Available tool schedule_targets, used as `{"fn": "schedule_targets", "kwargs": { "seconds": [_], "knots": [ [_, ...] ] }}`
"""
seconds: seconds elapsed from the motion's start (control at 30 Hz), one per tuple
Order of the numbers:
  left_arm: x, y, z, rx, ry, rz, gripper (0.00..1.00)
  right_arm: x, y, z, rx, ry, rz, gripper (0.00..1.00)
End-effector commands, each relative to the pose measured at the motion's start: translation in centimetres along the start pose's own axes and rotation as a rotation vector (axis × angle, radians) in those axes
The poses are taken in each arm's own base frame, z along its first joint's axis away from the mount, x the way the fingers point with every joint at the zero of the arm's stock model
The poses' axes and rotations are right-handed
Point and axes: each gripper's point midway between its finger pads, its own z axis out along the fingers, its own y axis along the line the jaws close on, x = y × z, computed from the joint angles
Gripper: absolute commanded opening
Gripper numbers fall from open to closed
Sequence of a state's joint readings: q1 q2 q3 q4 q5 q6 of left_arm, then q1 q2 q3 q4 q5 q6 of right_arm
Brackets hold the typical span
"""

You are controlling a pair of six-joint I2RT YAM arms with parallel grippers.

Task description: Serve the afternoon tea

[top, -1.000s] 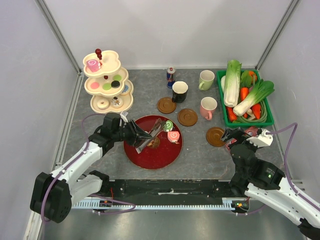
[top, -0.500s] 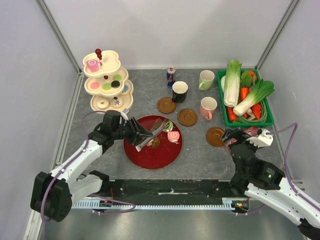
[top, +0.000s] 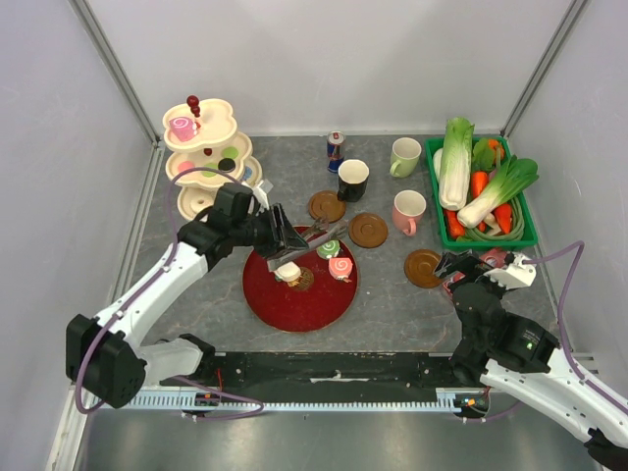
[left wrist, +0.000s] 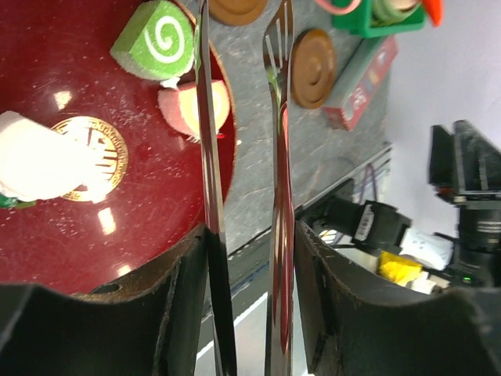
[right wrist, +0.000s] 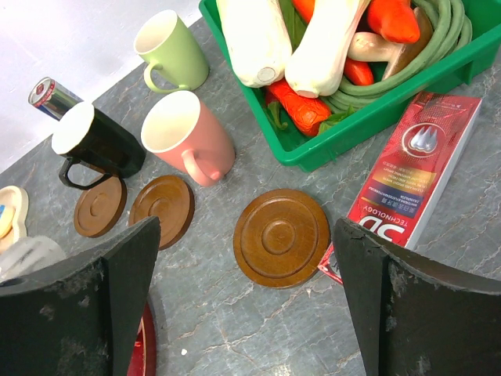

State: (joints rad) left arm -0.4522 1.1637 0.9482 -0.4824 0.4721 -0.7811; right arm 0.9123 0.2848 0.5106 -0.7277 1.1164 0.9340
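Note:
My left gripper (top: pixel 280 235) hovers over the red plate (top: pixel 294 306), shut on a pair of metal tongs (top: pixel 314 241). In the left wrist view my left gripper (left wrist: pixel 249 235) presses both tong arms (left wrist: pixel 210 157), which stand apart with nothing between them. On the plate lie a white pastry (top: pixel 287 272), a green swirl roll (top: pixel 328 249) and a pink swirl roll (top: pixel 340 267). The black mug (top: pixel 352 180), pale green mug (top: pixel 405 156) and pink mug (top: pixel 408 211) stand behind. My right gripper (right wrist: pixel 250 258) is open over a wooden coaster (right wrist: pixel 282 237).
A tiered stand (top: pixel 208 167) with more pastries stands at the back left. Two more coasters (top: pixel 327 206) (top: pixel 368 230) lie near the mugs, with a drink can (top: pixel 336 150) behind. A green basket (top: pixel 528 235) of vegetables and a red box (right wrist: pixel 411 168) are on the right.
My left arm has risen. The tong arms have spread wider, and the white pastry now lies on the plate below them. The right arm has not moved.

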Motion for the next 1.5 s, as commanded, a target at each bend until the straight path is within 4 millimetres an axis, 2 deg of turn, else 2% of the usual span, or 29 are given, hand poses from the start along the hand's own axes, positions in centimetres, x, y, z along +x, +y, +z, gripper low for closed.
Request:
{"fn": "schedule_targets", "kwargs": {
  "seconds": [0.0,0.2,0.4,0.67,0.87,1.03,1.3,1.47],
  "knots": [
    [0.0,1.0,0.0,-0.094,0.012,0.133,0.52,-0.7,-0.2,0.1,0.015,-0.032,0.028,0.98],
    [0.2,1.6,0.6,-0.165,0.013,0.222,0.52,-0.6,-0.1,0.1,0.015,-0.031,0.028,0.98],
    [0.7,1.7,1.9,-0.162,0.049,0.222,0.52,-0.7,-0.1,0.1,0.013,-0.032,0.032,0.98],
    [0.6,2.1,2.3,-0.192,0.038,0.227,0.53,-0.5,-0.2,0.1,0.015,-0.031,0.030,0.98],
    [1.3,1.7,3.0,-0.164,0.092,0.232,0.53,-0.6,-0.3,0.1,0.016,-0.032,0.031,0.98],
    [1.6,2.4,3.5,-0.196,0.126,0.224,0.54,-0.6,-0.3,0.1,0.016,-0.034,0.035,0.98],
    [2.7,2.7,3.6,-0.215,0.212,0.179,0.53,-0.7,-0.3,0.0,0.012,-0.035,0.044,0.98],
    [2.9,1.7,3.1,-0.186,0.224,0.172,0.54,-0.6,-0.3,0.0,0.012,-0.033,0.043,0.98]
  ]
}}
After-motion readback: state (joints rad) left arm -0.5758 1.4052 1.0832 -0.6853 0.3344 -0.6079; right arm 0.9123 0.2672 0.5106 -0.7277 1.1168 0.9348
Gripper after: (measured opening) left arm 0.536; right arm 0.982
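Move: The green roll cake on the red plate lies about 7 cm ahead of the left hand, 7 cm to its right and some 15 cm lower. The pink roll sits roughly 1 cm ahead and 10 cm right; the white cake is level and about 3 cm left. Beyond the plate, the middle coaster is some 13 cm ahead and 17 cm right. From the right hand the green roll is about 11 cm ahead and 27 cm left. The green roll is what the open tongs come down over: the left hand, still gripping them at an unchanged opening, sinks about 6 cm while drifting slightly right. Early on, the wrist tips about 15 degrees so that the tongs point more steeply down, bringing their tips to either side of the roll; contact with the cake can't be made out. ##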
